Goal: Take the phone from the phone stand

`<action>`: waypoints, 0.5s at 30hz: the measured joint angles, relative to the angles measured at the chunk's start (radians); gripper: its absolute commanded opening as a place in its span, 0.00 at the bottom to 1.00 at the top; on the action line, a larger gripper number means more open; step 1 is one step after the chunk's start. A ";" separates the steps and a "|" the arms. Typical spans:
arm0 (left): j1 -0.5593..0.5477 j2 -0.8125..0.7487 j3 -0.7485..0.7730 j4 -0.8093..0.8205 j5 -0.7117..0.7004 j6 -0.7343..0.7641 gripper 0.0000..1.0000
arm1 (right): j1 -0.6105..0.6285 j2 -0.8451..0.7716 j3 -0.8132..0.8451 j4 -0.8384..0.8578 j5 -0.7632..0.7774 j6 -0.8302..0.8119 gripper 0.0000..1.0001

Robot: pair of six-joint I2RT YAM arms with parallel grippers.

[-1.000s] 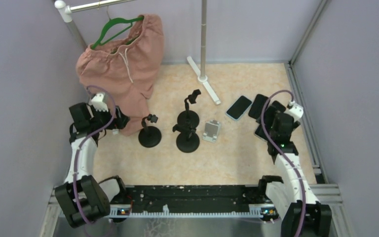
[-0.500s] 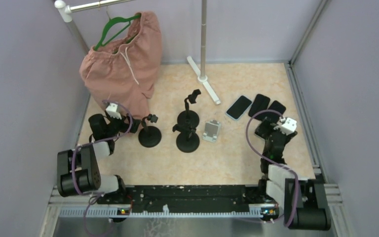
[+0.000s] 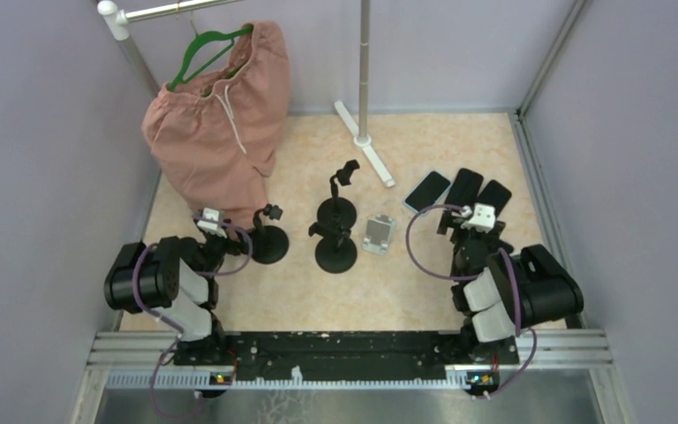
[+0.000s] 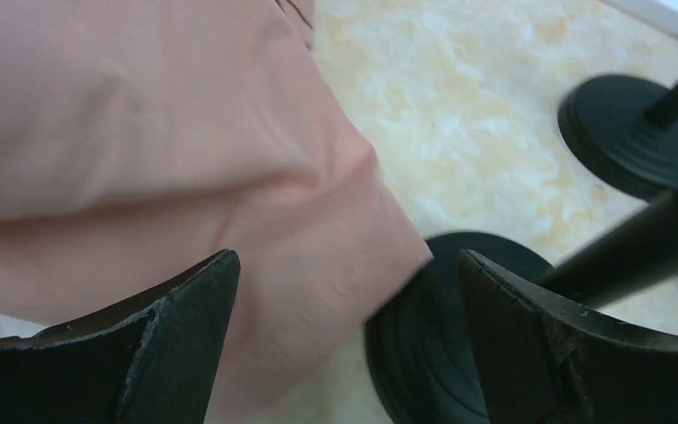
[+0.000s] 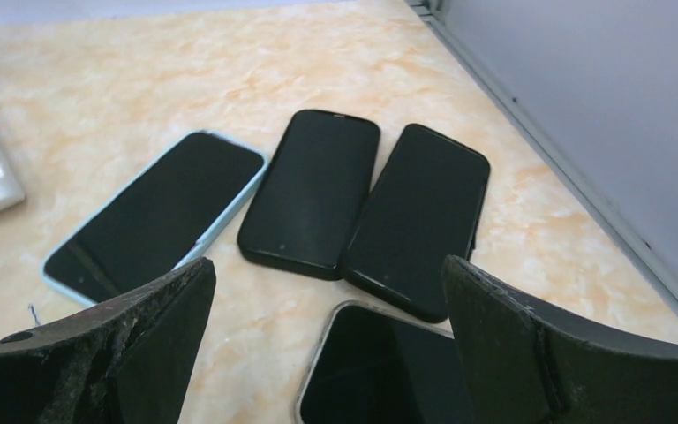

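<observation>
Three black round-based phone stands (image 3: 336, 252) stand mid-table with nothing in their clamps. My left gripper (image 3: 234, 240) is open, low beside the leftmost stand (image 3: 267, 243). In the left wrist view that gripper (image 4: 346, 261) frames that stand's base (image 4: 459, 340) and pink cloth. Three phones (image 3: 462, 186) lie flat in a row at the right. My right gripper (image 3: 466, 232) is open just short of them. In the right wrist view it (image 5: 328, 265) hovers over a silver-rimmed phone (image 5: 380, 371), behind which lie a blue-cased phone (image 5: 154, 216) and two black ones (image 5: 311, 190).
Pink shorts (image 3: 216, 124) hang on a green hanger at the back left, their hem near the left stand. A rack pole with a white foot (image 3: 366, 150) stands at the back. A small silver stand (image 3: 378, 234) sits mid-table. Grey walls close in on both sides.
Both arms have shifted their elbows while the grippers stayed out over the table. The left gripper left the shorts' hem, and the shorts swung back. Both grippers stayed open.
</observation>
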 measured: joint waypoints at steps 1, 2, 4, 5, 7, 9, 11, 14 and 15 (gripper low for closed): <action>-0.019 0.019 -0.016 0.018 -0.010 0.012 0.99 | 0.009 0.019 0.000 0.012 -0.010 -0.021 0.99; -0.037 0.035 -0.023 0.024 -0.020 0.018 0.99 | 0.014 0.040 0.000 0.023 -0.020 -0.040 0.99; -0.054 0.043 -0.014 0.033 -0.035 0.031 0.99 | 0.018 0.080 0.000 0.026 -0.035 -0.068 0.99; -0.055 0.042 0.005 0.031 -0.045 0.034 0.99 | 0.018 0.090 0.000 0.026 -0.035 -0.073 0.99; -0.069 0.036 0.098 -0.035 -0.083 0.044 0.99 | 0.008 0.096 0.001 0.026 -0.036 -0.079 0.99; -0.114 0.024 0.200 -0.130 -0.154 0.067 0.99 | -0.026 0.077 0.037 -0.032 -0.041 -0.058 0.99; -0.149 0.001 0.238 -0.172 -0.193 0.080 0.99 | -0.089 0.050 0.111 -0.130 -0.078 -0.015 0.99; -0.166 -0.012 0.233 -0.192 -0.229 0.093 0.99 | -0.154 0.022 0.169 -0.179 -0.113 0.037 0.99; -0.166 -0.011 0.231 -0.201 -0.238 0.095 0.99 | -0.157 0.018 0.170 -0.188 -0.119 0.045 0.99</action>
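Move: The left hand, empty and low, has the nearest phone stand about 9 cm to its right and 1 cm ahead, with the pink cloth's lower end roughly 9 cm ahead and 2 cm left. From the empty right hand, the right black phone is some 9 cm ahead, 8 right and 9 down; the middle black phone is 13 cm straight ahead, the blue-edged phone 13 ahead and 11 left, and the silver-edged phone 3 cm right, level with the hand. The left hand first eases back and down about a centimetre, then swings forward to end some 6 cm farther out and 3 cm higher, going in over the pink cloth's lower end beside the phone stand, rolling slightly with its left side up. The right hand sinks about 2 cm over the silver-edged phone, then goes forward 4 cm, to the right and back up, towards the right black phone but well above it; both grippers stay wide open, holding nothing. ##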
